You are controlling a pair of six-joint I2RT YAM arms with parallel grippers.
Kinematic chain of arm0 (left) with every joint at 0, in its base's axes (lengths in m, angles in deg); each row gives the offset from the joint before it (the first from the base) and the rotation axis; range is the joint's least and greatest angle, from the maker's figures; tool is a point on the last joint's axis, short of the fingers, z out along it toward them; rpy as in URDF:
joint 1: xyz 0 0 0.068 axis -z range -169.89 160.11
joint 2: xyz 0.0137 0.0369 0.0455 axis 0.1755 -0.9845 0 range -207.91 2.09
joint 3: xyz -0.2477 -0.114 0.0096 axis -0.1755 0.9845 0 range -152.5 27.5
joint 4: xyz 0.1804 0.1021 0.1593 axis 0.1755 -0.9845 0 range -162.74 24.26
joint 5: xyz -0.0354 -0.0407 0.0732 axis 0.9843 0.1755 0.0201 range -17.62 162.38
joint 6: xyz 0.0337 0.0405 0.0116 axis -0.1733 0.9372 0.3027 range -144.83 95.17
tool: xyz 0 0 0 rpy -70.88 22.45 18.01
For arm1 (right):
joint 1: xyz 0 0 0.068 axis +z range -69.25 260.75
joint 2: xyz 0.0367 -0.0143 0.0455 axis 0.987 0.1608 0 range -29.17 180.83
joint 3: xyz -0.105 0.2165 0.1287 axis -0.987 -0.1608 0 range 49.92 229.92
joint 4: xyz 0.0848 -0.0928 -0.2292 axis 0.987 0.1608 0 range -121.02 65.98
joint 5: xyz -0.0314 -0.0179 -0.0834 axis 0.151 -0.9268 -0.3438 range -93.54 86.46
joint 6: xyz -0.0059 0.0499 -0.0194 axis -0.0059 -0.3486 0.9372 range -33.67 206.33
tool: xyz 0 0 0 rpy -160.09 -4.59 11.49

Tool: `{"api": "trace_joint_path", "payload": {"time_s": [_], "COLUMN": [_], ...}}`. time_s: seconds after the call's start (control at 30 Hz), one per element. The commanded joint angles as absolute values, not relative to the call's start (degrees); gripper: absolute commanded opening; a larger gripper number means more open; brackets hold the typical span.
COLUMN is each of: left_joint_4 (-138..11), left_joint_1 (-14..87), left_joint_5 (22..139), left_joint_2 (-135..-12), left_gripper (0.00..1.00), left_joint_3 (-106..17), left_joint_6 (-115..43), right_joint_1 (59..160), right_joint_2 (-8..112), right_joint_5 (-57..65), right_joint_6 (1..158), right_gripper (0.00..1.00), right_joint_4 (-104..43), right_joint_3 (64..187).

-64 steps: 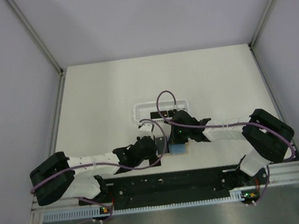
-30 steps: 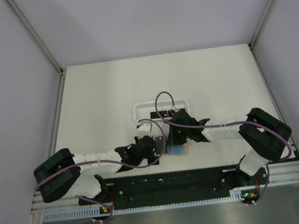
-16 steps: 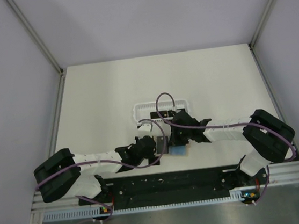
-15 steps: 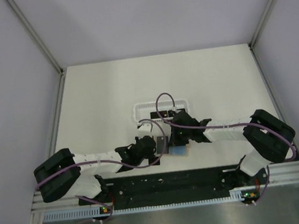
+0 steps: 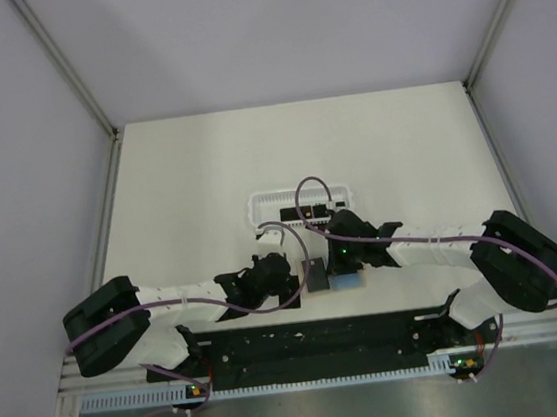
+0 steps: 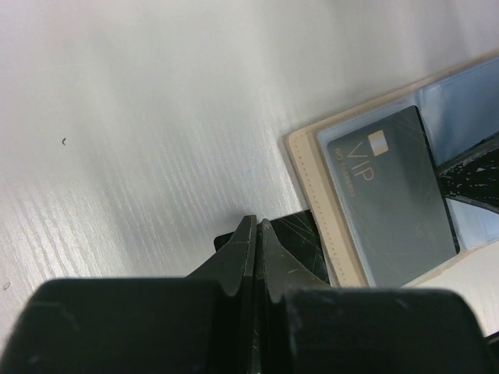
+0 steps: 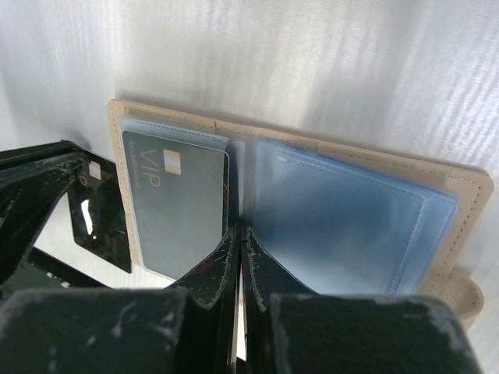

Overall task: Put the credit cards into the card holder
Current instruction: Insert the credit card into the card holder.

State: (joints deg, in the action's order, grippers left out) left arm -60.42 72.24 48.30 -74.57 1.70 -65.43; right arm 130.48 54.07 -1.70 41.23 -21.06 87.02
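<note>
The card holder [image 5: 349, 282] [image 7: 351, 226] [image 6: 306, 165] lies open on the table, tan with blue sleeves. One dark credit card marked VIP [image 7: 175, 202] [image 6: 394, 195] [image 5: 316, 275] sits in its left sleeve. A second black credit card [image 6: 300, 245] [image 7: 101, 222] lies flat against the holder's left edge. My left gripper [image 6: 256, 222] [image 5: 294, 273] is shut, with its tips resting on that card. At the holder's middle fold my right gripper [image 7: 240, 231] [image 5: 332, 269] is shut too. A thin dark strip [image 7: 231, 187] runs along the fold in front of its tips; I cannot tell what it is.
A long white perforated basket [image 5: 258, 207] stands just behind the holder, with dark items inside. The black rail of the arm bases [image 5: 314, 343] runs along the near edge. Grey walls enclose the table on three sides.
My right arm has shifted right and nearer, and the holder has slid right with it, the dark card still in its left sleeve. The left arm has hardly moved. Both grippers stayed shut.
</note>
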Motion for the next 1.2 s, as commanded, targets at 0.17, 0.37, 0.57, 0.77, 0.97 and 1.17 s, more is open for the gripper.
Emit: {"api": "trace_joint_path", "payload": {"time_s": [0.17, 0.37, 0.57, 0.77, 0.97, 1.17], "left_joint_4": [-61.9, -62.0, -62.1, -62.3, -62.2, -61.0], "left_joint_1": [72.2, 72.2, 72.2, 72.2, 72.2, 72.6], "left_joint_5": [48.5, 48.4, 48.5, 48.2, 49.1, 52.4], "left_joint_2": [-75.3, -75.1, -74.6, -74.4, -73.8, -72.6], "left_gripper": [0.0, 0.0, 0.0, 0.0, 0.0, 0.0], "left_joint_3": [3.0, 3.1, 3.0, 2.8, 3.4, 5.9], "left_joint_6": [-66.0, -66.0, -66.0, -65.8, -66.3, -68.7], "right_joint_1": [130.8, 130.8, 130.1, 129.8, 129.8, 129.8], "right_joint_2": [49.7, 44.4, 38.9, 38.2, 37.9, 39.5], "right_joint_5": [-7.6, -8.9, -11.0, -10.5, -1.8, 0.8], "right_joint_6": [43.7, 43.2, 43.0, 43.6, 44.1, 41.9], "right_gripper": [0.0, 0.0, 0.05, 0.08, 0.18, 0.22], "right_joint_4": [-12.0, -11.1, -9.4, -8.9, -19.1, -26.1], "right_joint_3": [85.1, 85.3, 87.3, 88.9, 86.8, 85.2]}}
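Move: The card holder lies open under the right hand's shut fingertips, which sit in its fold, its middle barely 1 cm to their right and 1 cm below; the VIP card, already in the left pocket, is about 3 cm left of them. The loose black card is some 9 cm left and 3 cm back; another loose card lies about 11 cm ahead, 2 cm left. From the left hand, the holder's middle is level and roughly 11 cm right. Still touching the holder's fold beside the VIP card, the right hand's shut fingertips drag the holder nearly 4 cm to the right and a little back, then lift off. The hand rises about 6 cm, opens its fingers a fifth of the way and swings back left over the VIP card. The left hand stays put, shut fingertips resting on the black card's far end. ##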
